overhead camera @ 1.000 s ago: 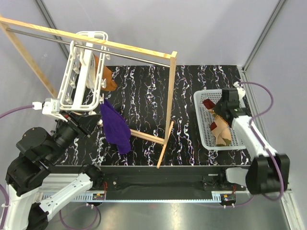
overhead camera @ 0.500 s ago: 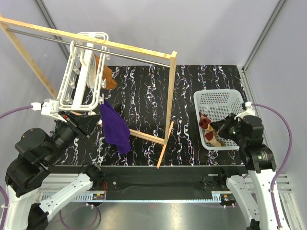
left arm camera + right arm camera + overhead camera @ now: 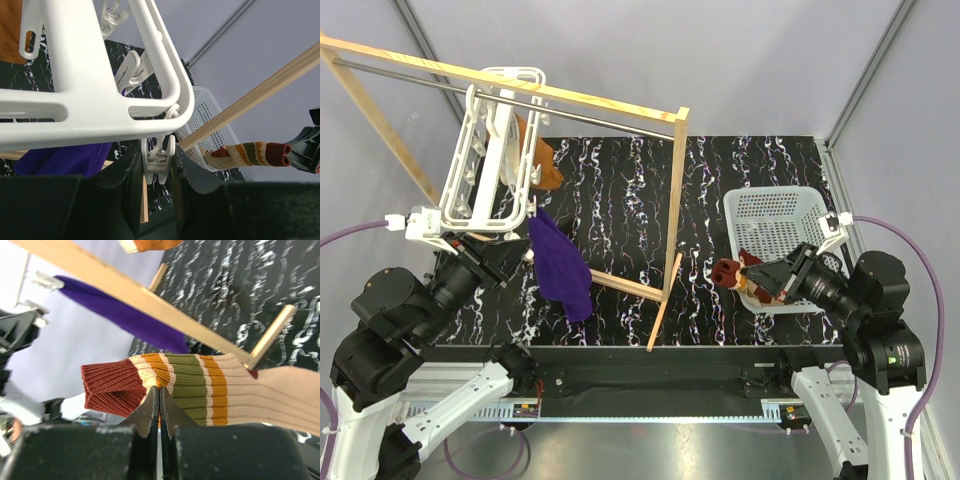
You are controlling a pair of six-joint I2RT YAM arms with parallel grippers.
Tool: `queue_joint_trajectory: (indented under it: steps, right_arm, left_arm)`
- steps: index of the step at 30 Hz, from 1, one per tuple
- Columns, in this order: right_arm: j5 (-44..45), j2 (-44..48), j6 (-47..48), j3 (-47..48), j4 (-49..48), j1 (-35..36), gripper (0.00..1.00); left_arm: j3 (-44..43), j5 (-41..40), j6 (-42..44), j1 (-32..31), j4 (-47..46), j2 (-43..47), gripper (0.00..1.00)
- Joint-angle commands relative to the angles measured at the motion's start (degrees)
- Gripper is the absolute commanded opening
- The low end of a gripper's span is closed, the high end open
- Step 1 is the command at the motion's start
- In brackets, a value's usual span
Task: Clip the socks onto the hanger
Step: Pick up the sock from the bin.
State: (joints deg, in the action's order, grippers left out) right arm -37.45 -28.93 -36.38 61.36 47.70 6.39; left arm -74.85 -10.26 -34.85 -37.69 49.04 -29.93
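Observation:
My right gripper is shut on the striped socks just below the maroon cuff. It holds them in the air at the white basket's left front corner, cuff pointing left. The pale foot end trails back toward the basket. The white hanger hangs tilted from the metal rod at the left. My left gripper is shut on a white clip peg dangling under the hanger's near corner. The socks show to the right in the left wrist view, apart from that peg.
A wooden rack with a metal rod spans the table's left half. A purple cloth and an orange cloth hang from the hanger. The white basket stands at the right.
The right arm has pulled back from over the basket and lifted the socks out, carrying them left past the basket's edge. The left arm and hanger have not moved.

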Motion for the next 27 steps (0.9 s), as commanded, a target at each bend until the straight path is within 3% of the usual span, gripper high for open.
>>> queue_joint_trajectory:
  steps: [1, 18, 21, 23, 25, 27]
  right_arm:
    - [-7.2, -0.7, -3.3, 1.4, -5.2, 0.3, 0.0]
    - [-10.4, -11.1, -5.2, 5.3, -14.9, 2.0, 0.0]
    - [-4.7, -14.6, -4.4, 7.5, -14.6, 9.0, 0.0]
    - [1.4, -16.4, -3.9, 8.8, -16.0, 21.3, 0.0]
    - [14.6, -18.9, -2.6, 10.4, -14.6, 35.0, 0.0]
    - [23.0, -20.6, -3.1, 10.5, -16.1, 42.1, 0.0]
  left_arm:
    - [-0.7, 1.1, -1.8, -0.2, -1.4, 0.2, 0.0]
    - [2.6, 2.1, -5.6, -0.2, -4.6, -1.8, 0.0]
    - [2.7, 1.7, -5.7, -0.1, -4.7, -2.1, 0.0]
    - [2.6, 1.6, -5.7, -0.2, -4.7, -2.5, 0.0]
    - [2.6, 1.4, -5.7, -0.2, -4.7, -2.4, 0.0]
    - [2.5, 1.2, -5.6, -0.2, -4.5, -2.2, 0.0]
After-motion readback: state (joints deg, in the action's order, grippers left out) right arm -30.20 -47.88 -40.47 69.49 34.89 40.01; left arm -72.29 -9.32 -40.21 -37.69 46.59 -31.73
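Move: The right hand holds the striped sock. The hanger clip pinched by the left hand lies about 37 cm to its left, 2 ahead and 7 above. The frame's upright stands about 12 cm left and 7 ahead, the hung purple sock about 34 left, 9 ahead and 7 below. The bin is some 15 right, 19 ahead and 27 below. From the left hand, the held end of the striped sock is about 34 cm right, 2 back and 7 below. Still pinching the striped sock near its dark-red end, the right hand wavers a few centimetres back and forward while rising about 4 cm, then swings fast to the left, some 10 cm overall, towards the hanger clip, turning about 25 degrees counter-clockwise. The left hand keeps its pinch on the clip and edges about 2 cm right, slightly forward and down. ##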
